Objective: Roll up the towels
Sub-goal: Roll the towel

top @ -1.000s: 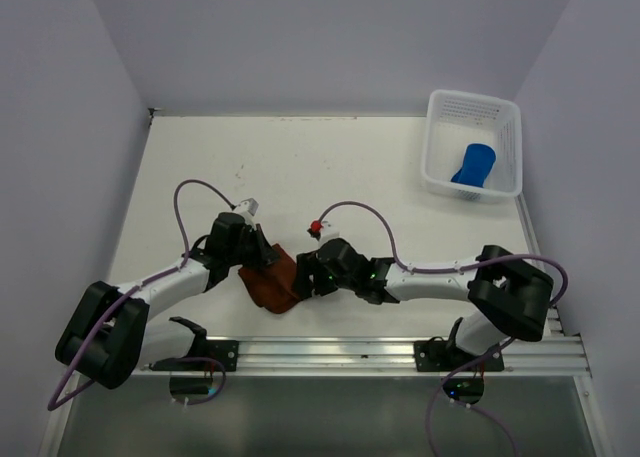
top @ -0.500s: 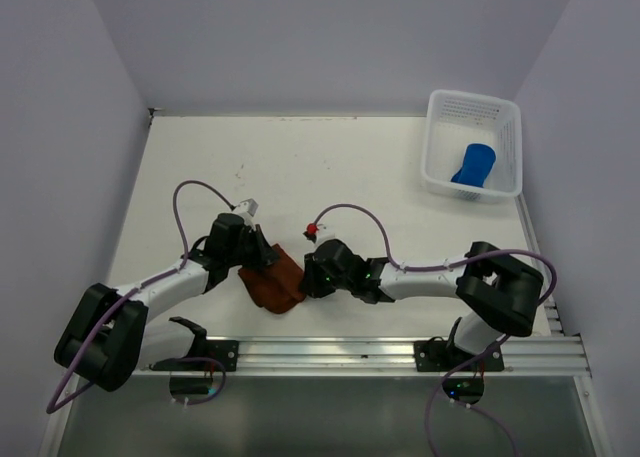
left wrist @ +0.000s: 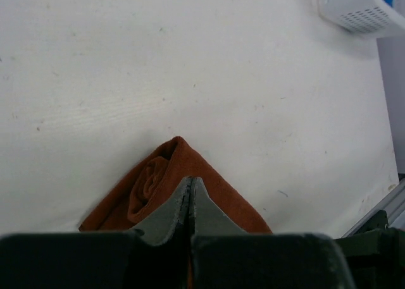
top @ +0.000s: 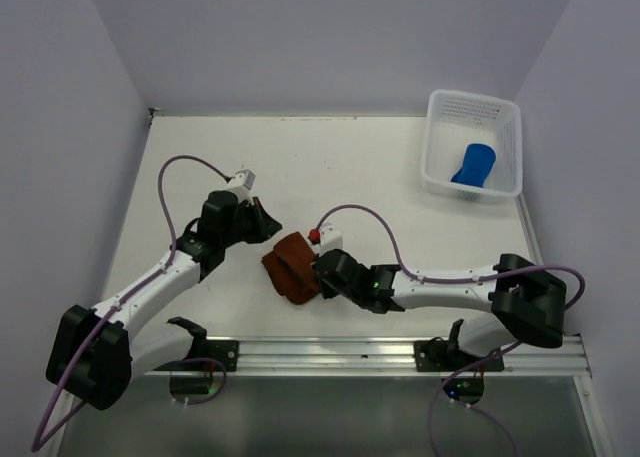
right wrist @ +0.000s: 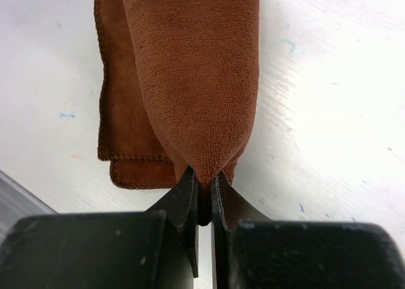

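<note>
The rust-brown towel (top: 291,267) lies partly rolled on the white table, between the two arms near the front. My right gripper (top: 318,277) is shut on a fold at its right end; in the right wrist view the towel (right wrist: 190,80) bulges out from the pinched jaws of the right gripper (right wrist: 204,183). My left gripper (top: 268,229) is shut and empty, up and to the left of the towel and apart from it. In the left wrist view the closed left gripper (left wrist: 190,181) is above the towel (left wrist: 149,181), whose rolled end shows. The blue towel (top: 474,164) sits rolled in the basket.
The white perforated basket (top: 470,96) stands at the back right, and its corner (left wrist: 361,7) shows in the left wrist view. A metal rail (top: 400,352) runs along the near table edge. Pale walls close in the left, right and far sides.
My right gripper has closed on the brown towel's end. The left gripper has drawn back up, off the towel. The towel has shifted slightly right.
</note>
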Robot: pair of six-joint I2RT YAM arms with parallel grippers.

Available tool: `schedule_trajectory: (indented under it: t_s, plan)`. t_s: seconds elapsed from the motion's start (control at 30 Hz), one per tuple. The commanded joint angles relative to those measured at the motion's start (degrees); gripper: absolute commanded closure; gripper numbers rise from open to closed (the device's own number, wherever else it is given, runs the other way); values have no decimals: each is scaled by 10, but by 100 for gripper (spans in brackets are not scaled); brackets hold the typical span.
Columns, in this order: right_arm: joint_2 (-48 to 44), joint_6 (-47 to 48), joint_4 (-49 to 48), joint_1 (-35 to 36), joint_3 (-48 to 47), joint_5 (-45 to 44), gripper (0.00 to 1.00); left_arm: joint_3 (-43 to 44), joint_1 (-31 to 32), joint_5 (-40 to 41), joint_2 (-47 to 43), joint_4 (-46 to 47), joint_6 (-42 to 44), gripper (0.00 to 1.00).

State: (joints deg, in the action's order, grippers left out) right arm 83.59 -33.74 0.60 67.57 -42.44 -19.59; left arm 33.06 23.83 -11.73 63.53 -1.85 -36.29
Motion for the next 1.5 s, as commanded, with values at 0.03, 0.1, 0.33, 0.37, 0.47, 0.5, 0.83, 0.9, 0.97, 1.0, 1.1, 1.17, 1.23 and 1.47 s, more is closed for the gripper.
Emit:
schedule_trajectory:
  t_s: [0.03,0.1,0.33,0.37,0.47,0.5,0.83,0.9,0.97,1.0,1.1,1.17,1.23,1.47]
  plan:
    - [6,69,68,58,-46,-151,100,35,2,-15,-14,-1,18,100]
    - [28,75,106,76,-64,-196,100,32,3,-35,-10,9,14,100]
    - [130,94,198,153,-164,-356,100,15,33,-33,-10,33,-3,100]
    - [160,96,224,163,-178,-371,100,11,38,-32,-19,40,-7,100]
    - [202,108,261,195,-227,-418,100,3,51,-33,-26,49,-18,100]
    - [225,113,266,209,-245,-430,100,1,56,-34,-27,50,-23,100]
    - [281,135,288,234,-289,-414,100,-91,93,-37,-48,81,-70,100]
    - [284,138,287,235,-292,-405,100,-109,97,-35,-56,90,-78,100]
    - [286,137,279,235,-291,-398,100,-129,100,-34,-58,92,-87,100]
    - [283,139,271,235,-285,-389,100,-140,100,-33,-56,94,-93,100]
    - [272,143,252,235,-278,-366,92,-149,100,-28,-49,86,-98,100]
    - [258,145,244,233,-276,-359,68,-161,100,-16,-52,83,-105,100]
    - [240,145,226,230,-262,-341,56,-173,100,-7,-53,73,-115,100]
    - [55,146,87,176,-121,-138,39,-192,100,17,-57,65,-134,100]
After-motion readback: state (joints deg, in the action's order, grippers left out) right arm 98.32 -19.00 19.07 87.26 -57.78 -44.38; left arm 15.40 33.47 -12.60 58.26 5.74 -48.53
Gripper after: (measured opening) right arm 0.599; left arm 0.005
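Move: The brown towel lies bunched between my hands. Its middle is about 6 cm back and 5 cm right of my raised, shut left fingers, and roughly 9 cm below them. My right fingers already pinch the towel's right end, which is some 10 cm back and 12 cm right of the left hand and 6 cm lower. From my right hand the towel's middle is about 4 cm ahead, 7 cm left and 3 cm below. Keeping my right grip, I draw the pinched end about 5 cm back and 4 cm left while rolling that wrist some 55 degrees counter-clockwise, then open the fingers and let go, easing right as the wrist starts to unroll. My left hand, still shut, slides right and back above the towel, then drops about 9 cm, still moving back, to set its tips on the roll. ##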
